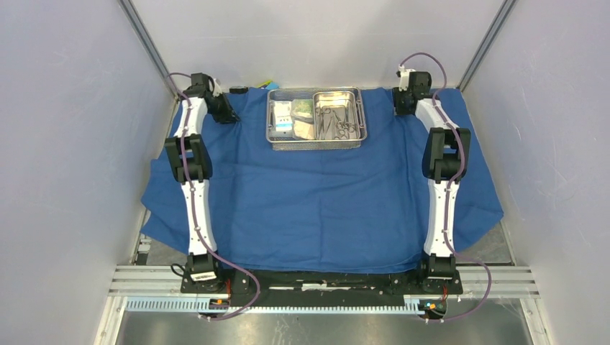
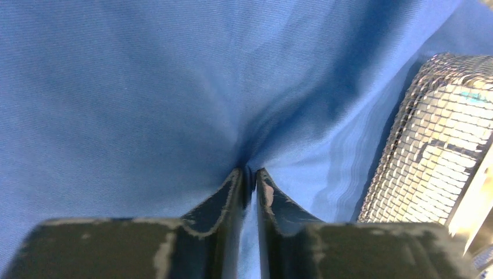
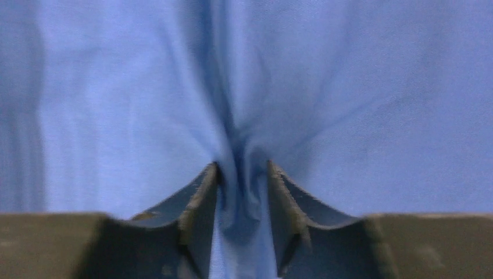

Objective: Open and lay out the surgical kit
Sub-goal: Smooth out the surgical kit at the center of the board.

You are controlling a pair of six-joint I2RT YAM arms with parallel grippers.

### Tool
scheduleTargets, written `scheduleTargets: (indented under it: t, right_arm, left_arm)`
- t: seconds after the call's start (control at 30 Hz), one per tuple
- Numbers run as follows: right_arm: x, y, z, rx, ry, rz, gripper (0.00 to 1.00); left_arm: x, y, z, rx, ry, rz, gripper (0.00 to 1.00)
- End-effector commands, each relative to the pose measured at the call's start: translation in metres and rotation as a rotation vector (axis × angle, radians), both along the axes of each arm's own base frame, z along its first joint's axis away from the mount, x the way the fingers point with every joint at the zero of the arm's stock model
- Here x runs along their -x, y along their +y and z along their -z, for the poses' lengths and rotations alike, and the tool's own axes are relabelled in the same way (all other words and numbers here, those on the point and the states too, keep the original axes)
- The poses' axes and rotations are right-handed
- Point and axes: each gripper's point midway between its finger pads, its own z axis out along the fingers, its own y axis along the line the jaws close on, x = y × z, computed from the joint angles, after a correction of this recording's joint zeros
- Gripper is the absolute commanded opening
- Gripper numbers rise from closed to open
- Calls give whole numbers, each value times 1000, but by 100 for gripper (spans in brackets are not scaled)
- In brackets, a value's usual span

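Observation:
The blue cloth wrap [image 1: 324,208] lies spread flat over the table. At its far middle stands the wire-mesh tray [image 1: 316,146], which also shows in the left wrist view as a mesh wall [image 2: 430,145]. Inside it sit a smaller steel pan [image 1: 359,115] with slim metal instruments [image 1: 333,122] and some packets [image 1: 302,118]. My left gripper [image 1: 229,115] [image 2: 250,172] is on the far part of the cloth, left of the tray, jaws almost together with a pinch of cloth at the tips. My right gripper [image 1: 403,108] [image 3: 242,168] is on the far part, right of the tray, jaws apart around a loose fold.
A small yellow and blue object [image 1: 265,84] peeks out behind the tray at the back wall. Grey walls close in left, right and behind. The cloth overhangs the table's left and right edges. The arms' base rail [image 1: 324,280] runs along the near edge.

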Motion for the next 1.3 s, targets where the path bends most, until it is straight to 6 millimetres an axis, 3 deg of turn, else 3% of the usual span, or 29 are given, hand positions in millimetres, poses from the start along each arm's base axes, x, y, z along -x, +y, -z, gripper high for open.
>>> scheduleTargets:
  t: [0.0,0.07,0.17,0.43,0.6,0.7,0.87,1.07,1.17,1.27]
  right_arm:
    - [13,-79,-3,102,-7,168,52]
    - [21,-86,-2,69,4,185,66]
    - [32,-95,-2,27,16,200,77]
    - [51,-111,15,-30,60,227,84]
    - [55,-119,10,-6,64,265,85]
    - [57,-118,2,-20,44,275,86]
    - [63,-99,-31,-103,-62,206,88]
    - [78,-80,-106,-120,-297,113,94]
    - [85,-73,-126,-125,-339,76,96]
    - [96,-66,-127,-128,-322,45,97]
  left_arm:
    - [-4,63,5,-60,-38,-140,36]
    - [5,68,7,-21,-21,-159,48]
    - [16,78,7,-37,-2,-160,60]
    - [36,111,13,-80,29,-191,82]
    - [41,140,10,-110,35,-238,88]
    - [47,143,4,-119,33,-230,92]
    - [50,135,-31,-114,-45,-180,94]
    - [57,126,-89,-157,-247,-136,100]
    - [63,120,-103,-168,-292,-107,100]
    - [74,117,-104,-192,-278,-67,100]
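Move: Right between each hand's fingertips is a pinched fold of the blue drape, no more than about 1 cm below the hand points. The wire basket's middle lies about 28 cm right of the left hand and level with it; the black toy lies some 13 cm ahead, 1 cm right. From the right hand, the basket's middle is roughly 28 cm left and 2 cm back, its instrument tray 22 cm left and 1 cm back. Opening wide, both grippers let go of the drape folds and swing outward away from the basket, left hand about 11 cm left, right hand nearly 10 cm right. The left climbs a little and turns some 10 degrees counter-clockwise; the right stays level, turning about as much clockwise. Then both draw back towards the bases and rise clear of the cloth, empty. ##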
